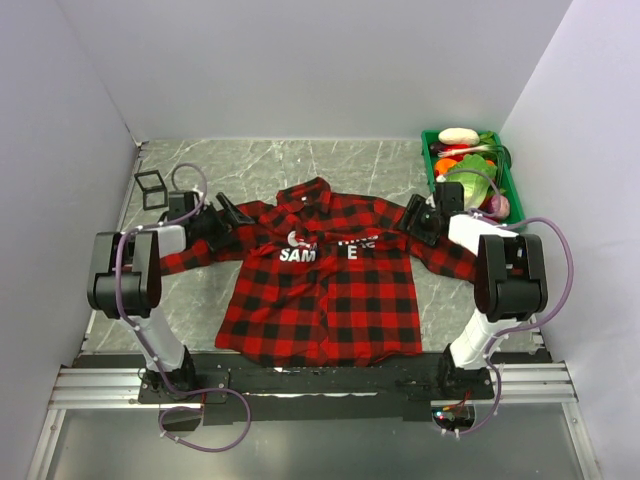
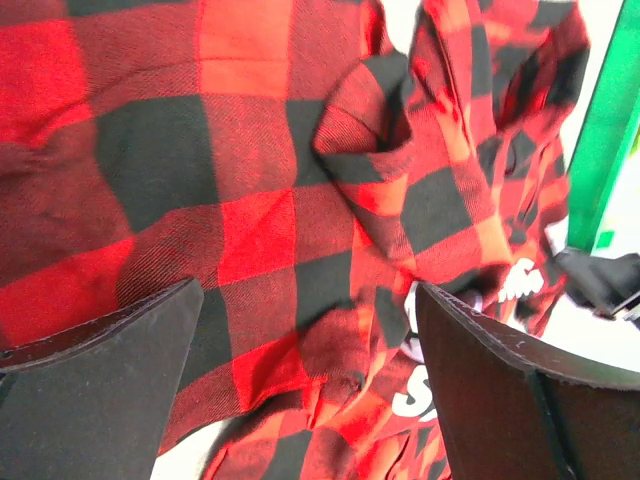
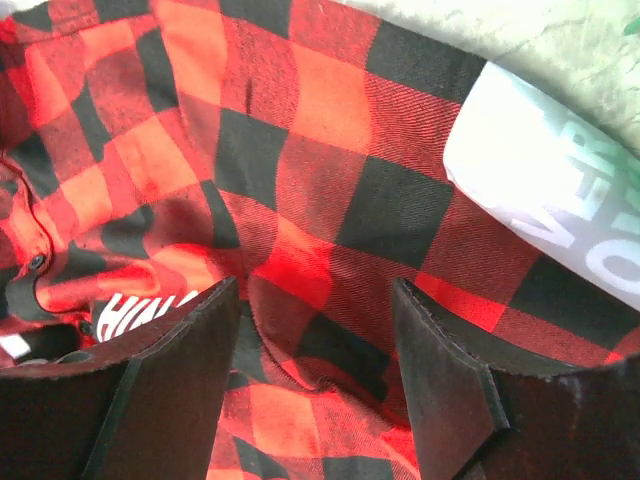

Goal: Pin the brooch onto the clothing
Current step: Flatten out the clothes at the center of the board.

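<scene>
The clothing (image 1: 320, 290), a red-and-black plaid shirt with white letters, lies spread front-up in the middle of the table. My left gripper (image 1: 228, 215) hovers at its left shoulder. In the left wrist view this gripper (image 2: 308, 290) is open wide, with rumpled plaid cloth (image 2: 250, 230) below it and nothing gripped. My right gripper (image 1: 415, 218) is at the right shoulder. Its wrist view shows the gripper (image 3: 315, 285) open over a raised fold of the shirt (image 3: 330, 200). A small pale round spot (image 1: 297, 239) sits by the letters; I cannot tell whether it is the brooch.
A green bin (image 1: 430, 160) of toy food stands at the back right, close behind my right arm; its edge (image 2: 605, 130) shows in the left wrist view. A black pair of joined flat square frames sits at the back left. The white printed thing in the right wrist view is the casing of my right arm.
</scene>
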`<action>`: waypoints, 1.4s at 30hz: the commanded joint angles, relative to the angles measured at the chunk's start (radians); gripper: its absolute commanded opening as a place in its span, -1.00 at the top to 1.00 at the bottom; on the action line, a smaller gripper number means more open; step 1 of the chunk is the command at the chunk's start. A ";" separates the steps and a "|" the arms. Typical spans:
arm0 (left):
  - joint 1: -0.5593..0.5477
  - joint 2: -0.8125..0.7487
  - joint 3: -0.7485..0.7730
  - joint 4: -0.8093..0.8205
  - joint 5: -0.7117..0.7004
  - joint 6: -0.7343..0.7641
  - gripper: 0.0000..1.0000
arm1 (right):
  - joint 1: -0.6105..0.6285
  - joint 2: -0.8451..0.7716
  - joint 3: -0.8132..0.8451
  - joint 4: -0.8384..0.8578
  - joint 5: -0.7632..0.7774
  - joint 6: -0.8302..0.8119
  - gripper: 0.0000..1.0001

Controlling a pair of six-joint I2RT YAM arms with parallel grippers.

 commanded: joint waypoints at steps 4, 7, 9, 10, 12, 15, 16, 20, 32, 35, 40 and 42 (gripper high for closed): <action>0.083 -0.009 -0.067 0.012 -0.143 0.001 -0.93 | -0.053 0.028 -0.003 0.009 -0.056 0.020 -0.38; 0.111 -0.006 -0.071 0.009 -0.169 0.014 -0.93 | -0.060 0.025 -0.011 0.017 -0.071 0.021 -0.38; 0.129 -0.003 -0.065 -0.008 -0.187 0.027 -0.93 | -0.065 0.025 -0.008 0.013 -0.076 0.020 -0.38; 0.134 -0.002 -0.056 -0.014 -0.208 0.031 -0.93 | -0.065 0.025 -0.006 0.013 -0.076 0.020 -0.38; 0.160 0.000 -0.045 -0.034 -0.215 0.037 -0.93 | -0.065 0.019 -0.001 0.010 -0.075 0.015 -0.38; 0.195 -0.017 -0.038 -0.046 -0.229 0.044 -0.93 | -0.065 0.008 0.003 0.003 -0.061 0.004 -0.38; 0.202 -0.023 -0.030 -0.054 -0.238 0.049 -0.93 | -0.065 0.002 0.005 -0.001 -0.050 0.000 -0.38; 0.197 -0.061 0.018 -0.106 -0.319 0.096 -0.94 | -0.063 -0.029 0.020 -0.018 -0.035 -0.017 -0.38; -0.160 -0.001 0.436 -0.346 -0.439 0.184 -0.93 | 0.211 0.008 0.279 -0.188 0.119 -0.123 -0.39; -0.217 0.154 0.602 -0.376 -0.326 0.170 -0.93 | 0.249 0.086 0.354 -0.187 0.061 -0.076 -0.37; -0.272 0.353 0.814 -0.452 -0.210 0.156 -0.95 | 0.279 0.255 0.488 -0.220 -0.028 0.023 -0.34; -0.279 0.413 0.837 -0.454 -0.200 0.144 -0.94 | 0.279 0.307 0.563 -0.237 -0.070 0.053 -0.34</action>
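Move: The left hand is low on the shirt's left sleeve, close to the shoulder. From it the collar lies about 17 cm to the right and 8 cm ahead, the round white brooch some 14 cm to the right and 3 cm back. The right hand is low on the right sleeve's upper end; from it the collar is about 26 cm left and 8 cm ahead, the vegetable crate roughly 12 cm right and 10 cm ahead. Leftward and level, the left hand sweeps about 12 cm along the sleeve with wide-open fingers, drawing the cloth outward, while the right settles 1 cm and stays on its sleeve as an anchor. Both then lift off: the left swings some 22 cm right and 11 cm forward to just beyond the collar, rising and then sinking again; the right arcs left and forward over the right shoulder towards the collar. ##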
